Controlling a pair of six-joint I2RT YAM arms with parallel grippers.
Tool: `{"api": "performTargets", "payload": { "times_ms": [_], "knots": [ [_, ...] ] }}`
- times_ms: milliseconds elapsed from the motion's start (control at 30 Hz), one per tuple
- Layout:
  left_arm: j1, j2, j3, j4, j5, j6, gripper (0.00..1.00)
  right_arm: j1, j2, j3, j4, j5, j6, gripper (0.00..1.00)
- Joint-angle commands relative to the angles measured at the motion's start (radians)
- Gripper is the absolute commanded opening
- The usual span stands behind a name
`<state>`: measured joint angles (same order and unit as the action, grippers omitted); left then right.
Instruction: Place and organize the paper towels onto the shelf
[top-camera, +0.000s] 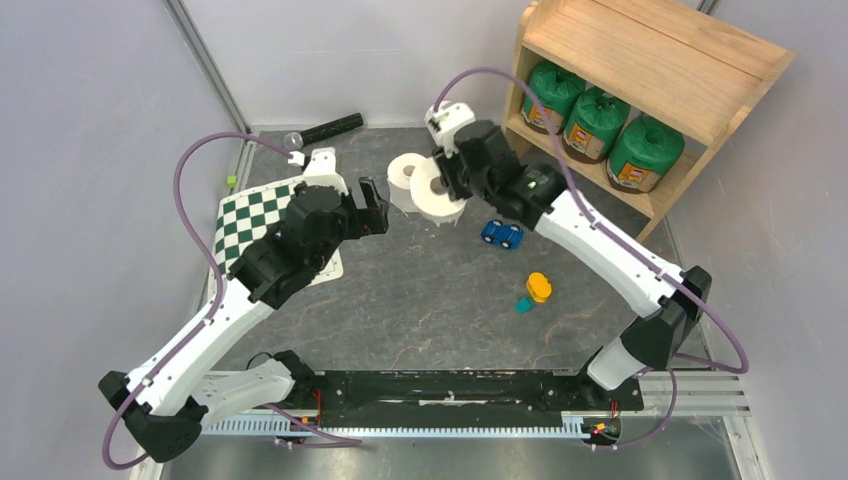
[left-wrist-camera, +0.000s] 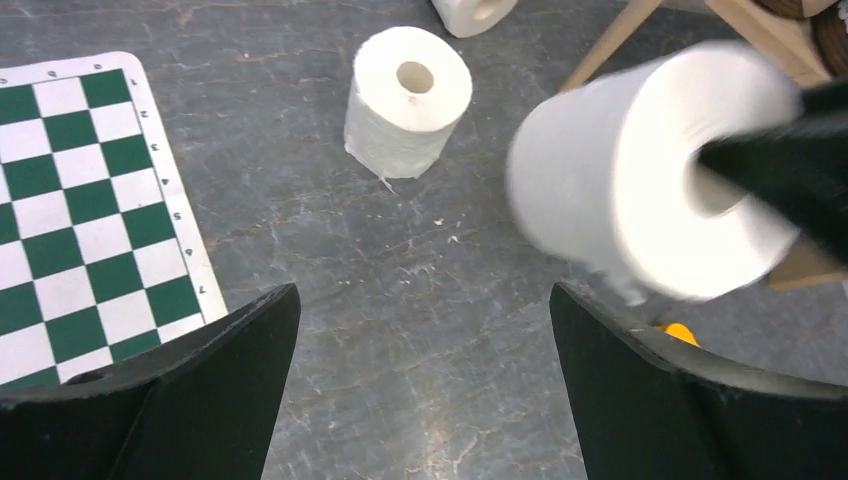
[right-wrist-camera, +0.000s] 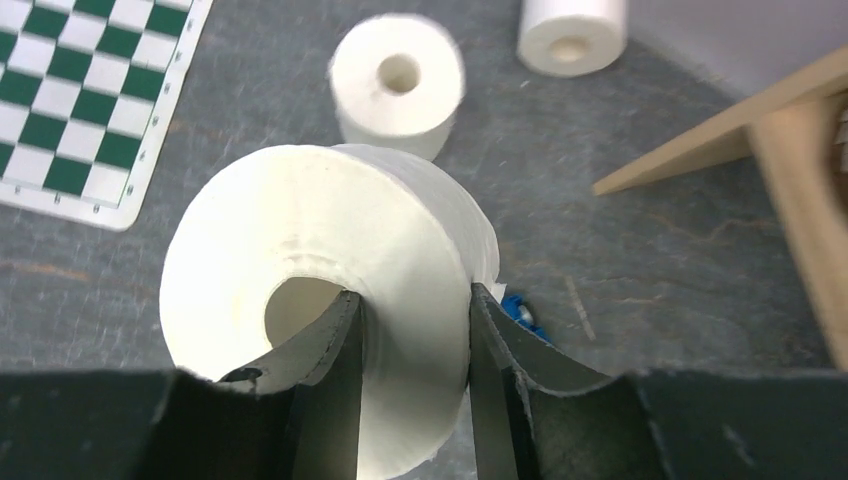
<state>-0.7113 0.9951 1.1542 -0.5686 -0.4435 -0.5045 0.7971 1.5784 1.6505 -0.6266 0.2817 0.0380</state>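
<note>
My right gripper (top-camera: 445, 182) is shut on a bare white paper towel roll (top-camera: 436, 198), one finger in its hollow core and one outside its wall (right-wrist-camera: 410, 295). The roll hangs above the floor and also shows in the left wrist view (left-wrist-camera: 640, 170). A second white roll (top-camera: 404, 173) stands beside it (left-wrist-camera: 408, 100). A third white roll (right-wrist-camera: 570, 35) lies farther back; in the top view the arm hides it. Three green-wrapped rolls (top-camera: 593, 122) sit on the lower tier of the wooden shelf (top-camera: 650, 45). My left gripper (top-camera: 375, 210) is open and empty (left-wrist-camera: 425, 295).
A green-white checkerboard mat (top-camera: 252, 222) lies under the left arm. A black microphone (top-camera: 330, 128) lies at the back wall. A blue toy car (top-camera: 502, 234), an orange object (top-camera: 538, 287) and a small teal piece (top-camera: 523, 305) lie under the right arm.
</note>
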Motion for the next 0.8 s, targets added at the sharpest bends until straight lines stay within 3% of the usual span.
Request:
{"api": "performTargets", "payload": {
  "times_ms": [0, 167, 300, 767],
  "knots": [
    [0.001, -0.057, -0.071, 0.121, -0.082, 0.130, 1.00, -0.099, -0.045, 0.217, -0.020, -0.033, -0.061, 0.00],
    [0.001, -0.068, -0.134, 0.134, -0.110, 0.170, 1.00, -0.197, 0.007, 0.454, -0.089, -0.022, -0.101, 0.00],
    [0.001, -0.072, -0.184, 0.155, -0.108, 0.195, 1.00, -0.266, 0.013, 0.536, -0.079, 0.000, -0.121, 0.00],
    [0.001, -0.083, -0.352, 0.198, -0.144, 0.255, 1.00, -0.394, -0.134, 0.391, 0.241, 0.085, -0.216, 0.00]
  ]
}}
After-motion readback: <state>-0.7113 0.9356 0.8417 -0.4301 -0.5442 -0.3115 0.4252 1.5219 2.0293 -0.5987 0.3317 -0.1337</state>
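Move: My right hand already holds a paper towel roll by its wall, one finger in the core. The left end of the shelf's upper board lies about 22 cm ahead, 22 cm to the right and some 4 cm above it. The nearest green package, on the lower board, is 14 cm below that spot. The standing roll is 13 cm ahead, 6 cm left and 24 cm below my right hand. From my left hand the board end is about 29 cm ahead, 41 cm right and slightly above. I lift the roll with my right hand, swinging it up and right about 19 and 17 cm and some 7 cm forward towards the upper board's left end. The climb comes first, then I travel nearly level. My wrist tips up about 25 degrees and turns about 20 degrees clockwise while the fingers keep their pinch. My empty left hand stays open and sinks some 9 cm, drifting left. ##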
